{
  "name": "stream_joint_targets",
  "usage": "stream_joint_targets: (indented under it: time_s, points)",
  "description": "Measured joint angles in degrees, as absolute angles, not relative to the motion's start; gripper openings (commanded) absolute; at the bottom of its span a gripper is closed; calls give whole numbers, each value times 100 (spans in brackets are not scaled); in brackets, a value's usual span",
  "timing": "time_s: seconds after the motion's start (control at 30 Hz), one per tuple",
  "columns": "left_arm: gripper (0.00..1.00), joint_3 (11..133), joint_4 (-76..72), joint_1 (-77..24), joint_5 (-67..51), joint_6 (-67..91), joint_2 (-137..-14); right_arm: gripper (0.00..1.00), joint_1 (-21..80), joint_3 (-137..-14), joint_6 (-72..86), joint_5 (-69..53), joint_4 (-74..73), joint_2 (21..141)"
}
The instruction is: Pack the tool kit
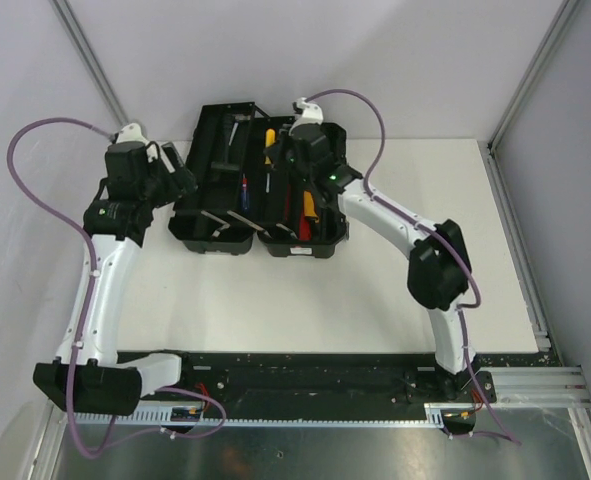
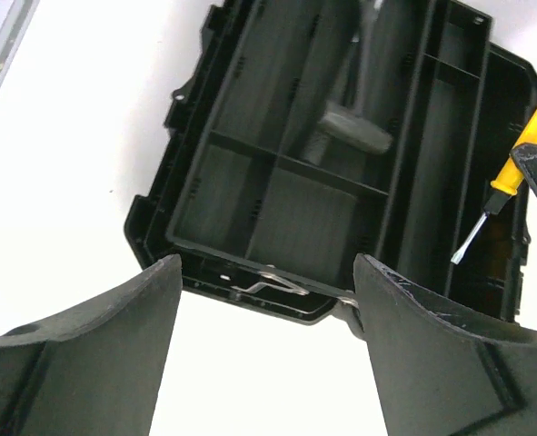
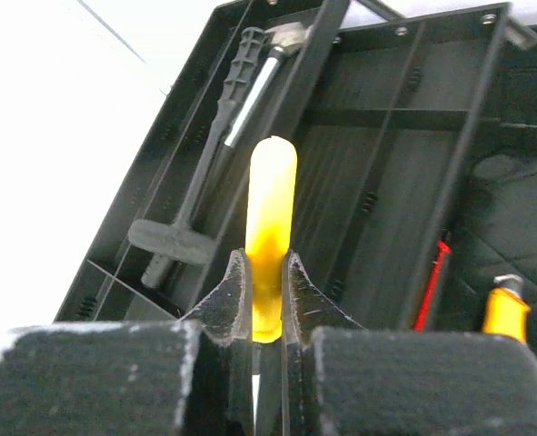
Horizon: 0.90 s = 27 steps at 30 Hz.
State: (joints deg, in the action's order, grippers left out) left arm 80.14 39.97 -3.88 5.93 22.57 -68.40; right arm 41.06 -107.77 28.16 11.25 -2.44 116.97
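Note:
The tool kit (image 1: pixel 300 245) lies open at the back of the table, left of centre, a black box with divided trays. My right gripper (image 3: pixel 268 272) is shut on a yellow-handled screwdriver (image 3: pixel 271 200) and holds it above the tray (image 3: pixel 386 182); from above, that screwdriver (image 1: pixel 269 140) sits near the box's back. A hammer (image 3: pixel 223 136) lies in a long compartment. A red screwdriver (image 3: pixel 432 282) and another yellow handle (image 3: pixel 506 309) lie in the box. My left gripper (image 2: pixel 268 291) hangs open just outside the box's left edge (image 2: pixel 250 286), with nothing between its fingers (image 2: pixel 114 345).
A blue-handled screwdriver (image 1: pixel 243 187) and an orange-handled one (image 1: pixel 308 205) rest inside the box. White table (image 1: pixel 325 310) spreads in front of the box. Grey walls with metal rails (image 1: pixel 520 100) stand at the back and on both sides.

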Motion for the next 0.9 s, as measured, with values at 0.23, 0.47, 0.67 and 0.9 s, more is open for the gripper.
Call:
stream_joint_targets:
  time_s: [0.23,0.47,0.67,0.9]
  points:
    - [82,7714,3990,255,395,2502,-6689,0,4250,-11872,2823,954,-412,12667]
    - [82,7690,3857,467,261,2646,-6667,0,4335,-12204,2845,1004,-707,13111]
    - [82,7570,3719,548,252,2746,-6687,25,4340,-12223,2888,1074,-1048,13294]
    - [84,7308,3441,1015,209,2858,-7072,45,4344,-12293,3013,1155,-1262,13353]
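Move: The right hand still holds the yellow screwdriver above the right-hand cantilever tray; its free spot there lies about 5 cm left, 1 ahead and 10 below. The two red-and-blue screwdrivers are some 9 cm left, 1 back; the mallet about 13 left, 3 ahead; the yellow knife roughly 7 right, 6 back, deep in the box. From the left hand that spot is some 15 cm right, 11 ahead, 13 below. Right hand lowers the yellow screwdriver 10 cm into the tray, 5 left, and opens; left hand moves left. ##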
